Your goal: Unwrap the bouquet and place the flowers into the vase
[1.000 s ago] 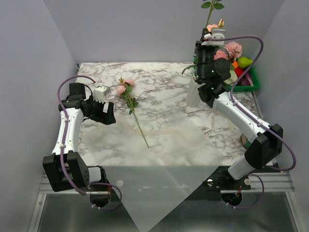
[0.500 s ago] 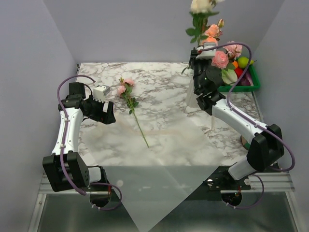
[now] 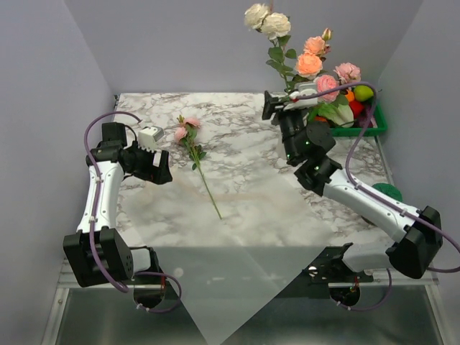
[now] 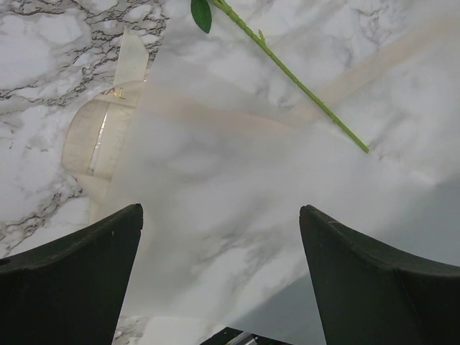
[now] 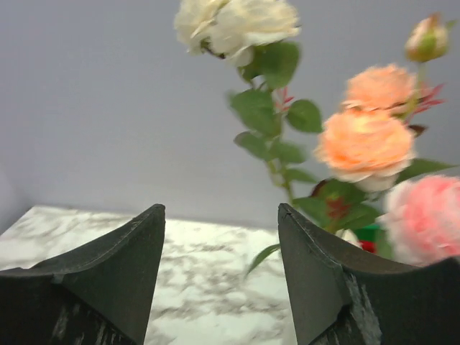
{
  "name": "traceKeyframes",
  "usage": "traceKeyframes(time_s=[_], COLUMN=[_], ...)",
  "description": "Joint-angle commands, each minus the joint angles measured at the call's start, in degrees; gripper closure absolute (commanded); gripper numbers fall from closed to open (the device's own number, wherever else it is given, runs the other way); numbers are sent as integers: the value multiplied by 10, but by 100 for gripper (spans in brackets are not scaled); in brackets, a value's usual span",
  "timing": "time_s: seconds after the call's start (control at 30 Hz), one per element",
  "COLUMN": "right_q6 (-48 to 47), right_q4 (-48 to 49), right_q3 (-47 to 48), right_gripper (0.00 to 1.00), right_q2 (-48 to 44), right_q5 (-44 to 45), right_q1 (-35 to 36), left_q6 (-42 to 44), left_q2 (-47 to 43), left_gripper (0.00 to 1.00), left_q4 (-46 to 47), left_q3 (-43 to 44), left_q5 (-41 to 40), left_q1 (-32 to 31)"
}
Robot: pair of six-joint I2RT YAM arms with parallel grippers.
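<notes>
Several flowers (image 3: 309, 65) stand upright at the back right: white, peach and pink roses (image 5: 366, 140). The vase under them is hidden behind my right arm. My right gripper (image 3: 270, 108) (image 5: 219, 208) is just left of these stems, open, with nothing between its fingers. One pink rose (image 3: 195, 154) lies flat on the table's left half, and its stem end (image 4: 309, 93) shows in the left wrist view. The bouquet's white paper (image 3: 237, 237) lies unfolded, with the cream ribbon (image 4: 100, 136) beside it. My left gripper (image 3: 162, 175) (image 4: 221, 208) hovers open over the paper's left corner.
A green bin (image 3: 376, 122) of toy fruit and lettuce sits behind the roses at the back right. A green round roll (image 3: 389, 191) lies by the right arm's forearm. The paper hangs over the table's near edge.
My right gripper has opened and let go of the white rose stem, which now stands among the other roses. The arm has drawn back to the left. The left arm has not moved.
</notes>
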Motion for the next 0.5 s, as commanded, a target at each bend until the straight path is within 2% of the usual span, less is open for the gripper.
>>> traceKeyframes(time_s=[0.0, 0.07, 0.13, 0.2, 0.27, 0.33, 0.4, 0.47], right_q6=[47, 66, 106, 151, 163, 171, 175, 177], right_q4=[-79, -128, -202, -271, -373, -466, -514, -557], right_q3=[-22, -6, 18, 89, 148, 246, 334, 374], right_gripper=[28, 28, 28, 28, 27, 28, 28, 28], right_q2=[26, 63, 94, 164, 212, 294, 367, 405], right_q5=[-4, -11, -61, -113, -149, -200, -237, -260], right_q1=[72, 104, 114, 115, 115, 116, 116, 116], left_q6=[-20, -27, -38, -43, -55, -62, -65, -66], left_q2=[-18, -25, -31, -38, -39, -35, -25, -14], left_gripper=[1, 1, 1, 1, 1, 1, 1, 1], left_q4=[8, 11, 18, 19, 18, 18, 18, 17], left_q3=[7, 7, 8, 14, 23, 29, 35, 38], left_q5=[17, 8, 0, -9, -18, -19, -19, -14], left_q1=[5, 5, 7, 12, 17, 34, 47, 67])
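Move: The pink rose lies flat on the table, its middle about 24 cm to the left of the right hand, 4 cm farther out and some 40 cm below. The vase stands around 9 cm ahead and 5 cm right, its middle 28 cm lower; the white roses rise from it roughly 14 cm ahead, straight on, 12 cm above. From the left hand the pink rose lies about 14 cm ahead, 12 cm right and 15 cm down. Open right hand sweeps some 22 cm left and 20 down towards pink rose, tipping down; left hand lifts slightly. ##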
